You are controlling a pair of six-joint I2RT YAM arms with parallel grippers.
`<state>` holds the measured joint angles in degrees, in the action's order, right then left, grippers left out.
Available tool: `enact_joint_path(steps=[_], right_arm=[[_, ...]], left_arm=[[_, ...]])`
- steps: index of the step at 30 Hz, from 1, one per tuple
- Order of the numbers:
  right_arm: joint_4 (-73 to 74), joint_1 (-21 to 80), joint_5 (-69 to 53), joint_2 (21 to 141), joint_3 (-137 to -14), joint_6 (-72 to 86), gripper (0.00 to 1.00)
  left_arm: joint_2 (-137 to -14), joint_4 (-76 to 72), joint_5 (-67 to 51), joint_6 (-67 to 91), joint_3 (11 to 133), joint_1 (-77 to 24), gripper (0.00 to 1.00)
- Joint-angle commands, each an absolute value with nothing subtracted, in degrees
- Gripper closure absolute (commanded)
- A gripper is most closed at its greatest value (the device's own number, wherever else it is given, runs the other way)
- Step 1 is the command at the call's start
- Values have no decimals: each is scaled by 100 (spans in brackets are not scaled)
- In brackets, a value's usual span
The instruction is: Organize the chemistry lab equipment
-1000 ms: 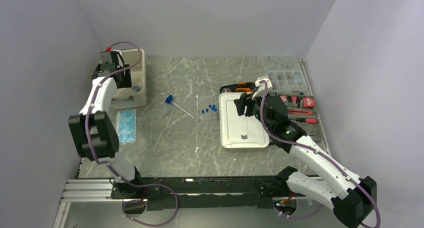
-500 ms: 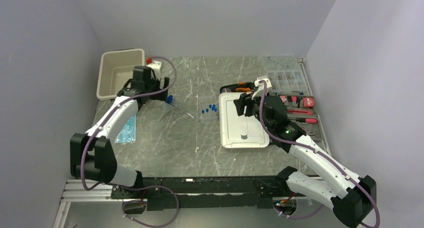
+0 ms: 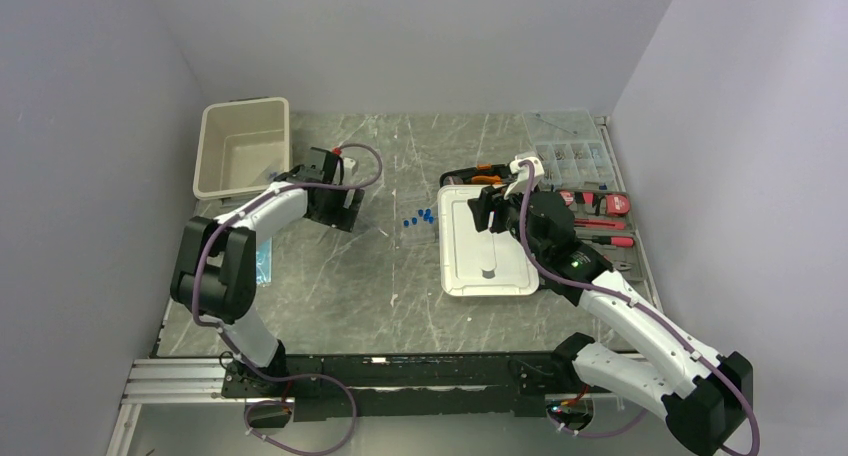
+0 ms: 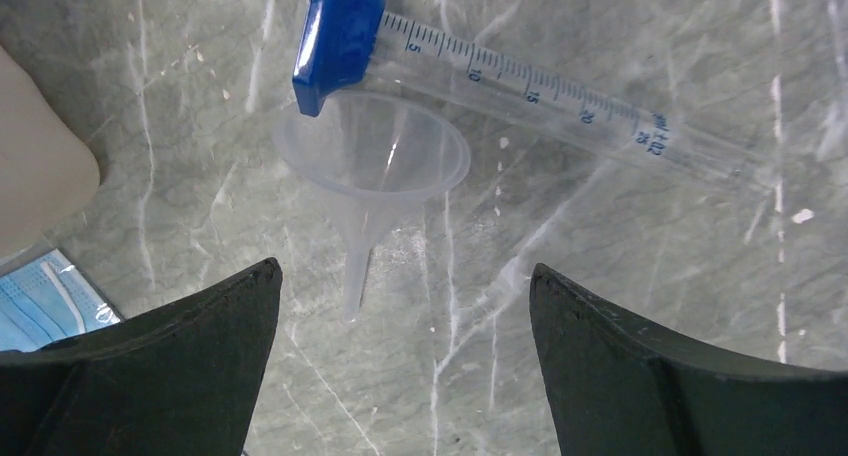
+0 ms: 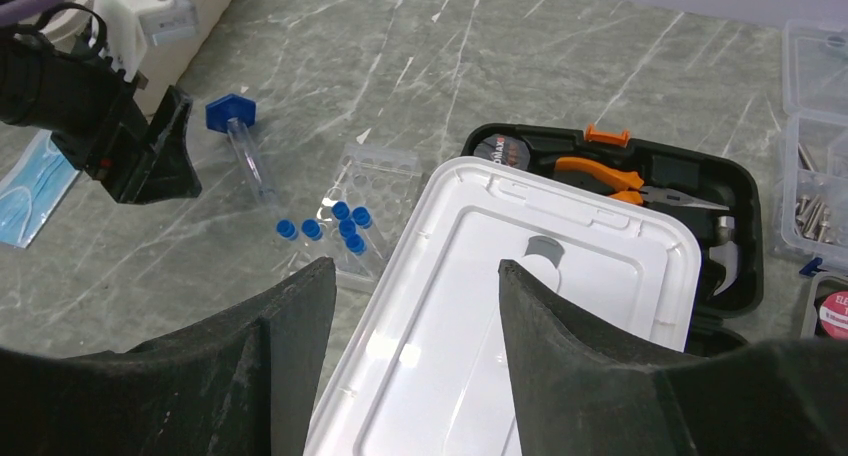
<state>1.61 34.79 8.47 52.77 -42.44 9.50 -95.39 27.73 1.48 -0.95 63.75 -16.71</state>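
My left gripper [image 4: 403,269] is open and hangs low over the table, nothing between its fingers. Just beyond its tips lies a small clear funnel [image 4: 375,166] on its side. Against the funnel's rim rests a clear graduated cylinder [image 4: 520,86] with a blue base. From above, that gripper [image 3: 342,214] covers both. Several tiny blue caps [image 5: 335,226] cluster by a flat clear perforated rack [image 5: 370,171] at mid-table. My right gripper [image 5: 415,268] is open and empty above a white lid [image 5: 520,316].
A beige bin [image 3: 243,148] stands at the back left. A blue face mask [image 3: 262,256] lies near the left arm. A black case of orange-handled tools [image 3: 480,174] sits behind the lid, with a clear parts box [image 3: 570,156] and more tools at the right.
My left arm swung out of the beige bin and down to the table over the funnel and cylinder, its jaws opening wider. The right arm has not moved.
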Motion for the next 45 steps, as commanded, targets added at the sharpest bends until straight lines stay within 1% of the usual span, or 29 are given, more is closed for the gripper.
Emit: enact_joint_path(steps=[1,6,9,12,14,26,32,36,40,45], right_arm=[[-75,3450,859,5145,-4254,976,37],[-63,3446,822,5108,-4246,976,38],[-44,3445,818,5084,-4245,970,39],[-50,3445,804,5059,-4228,982,40],[-48,3445,785,5069,-4241,984,40],[-35,3436,747,5010,-4228,993,40],[-29,3443,756,4997,-4219,998,40],[-26,3441,780,4974,-4223,991,40],[-26,3437,815,4955,-4225,970,40],[-31,3423,791,4976,-4221,991,40]], left_arm=[[-9724,2917,322,-212,6674,-1687,5],[-10211,3038,484,-286,6967,-1679,6],[-10369,3024,513,-302,7036,-1679,10],[-10433,2968,611,-340,7032,-1669,17],[-10529,2936,671,-394,7059,-1649,18],[-10850,2888,669,-514,7149,-1599,53],[-10784,2881,658,-541,7088,-1600,61],[-10497,2980,669,-441,6973,-1642,62],[-9615,2955,807,-377,6565,-1771,63],[-8449,3183,529,-164,6430,-1793,63]])
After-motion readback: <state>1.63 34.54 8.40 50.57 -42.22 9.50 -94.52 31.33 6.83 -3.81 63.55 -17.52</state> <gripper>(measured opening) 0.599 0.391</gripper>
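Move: The funnel lies under the open left fingers, about 3 cm ahead of that hand, 1 cm to its left and 5 cm below. The graduated cylinder's middle is roughly 5 cm ahead and 5 cm right; the blue-capped tubes lie some 14 cm right and 4 cm ahead, the beige bin about 20 cm left and 13 cm ahead. From the right hand, the funnel is around 25 cm left, 9 cm ahead and 23 cm below. The left fingers close from wide open and pinch the funnel at its lower cone, after the hand sinks about 4 cm onto it while easing some 2 cm forward and slightly left. Keeping the grip, the hand then rises about 4 cm, drawing back some 3 cm away from the cylinder. The wrist tilts only slightly. ##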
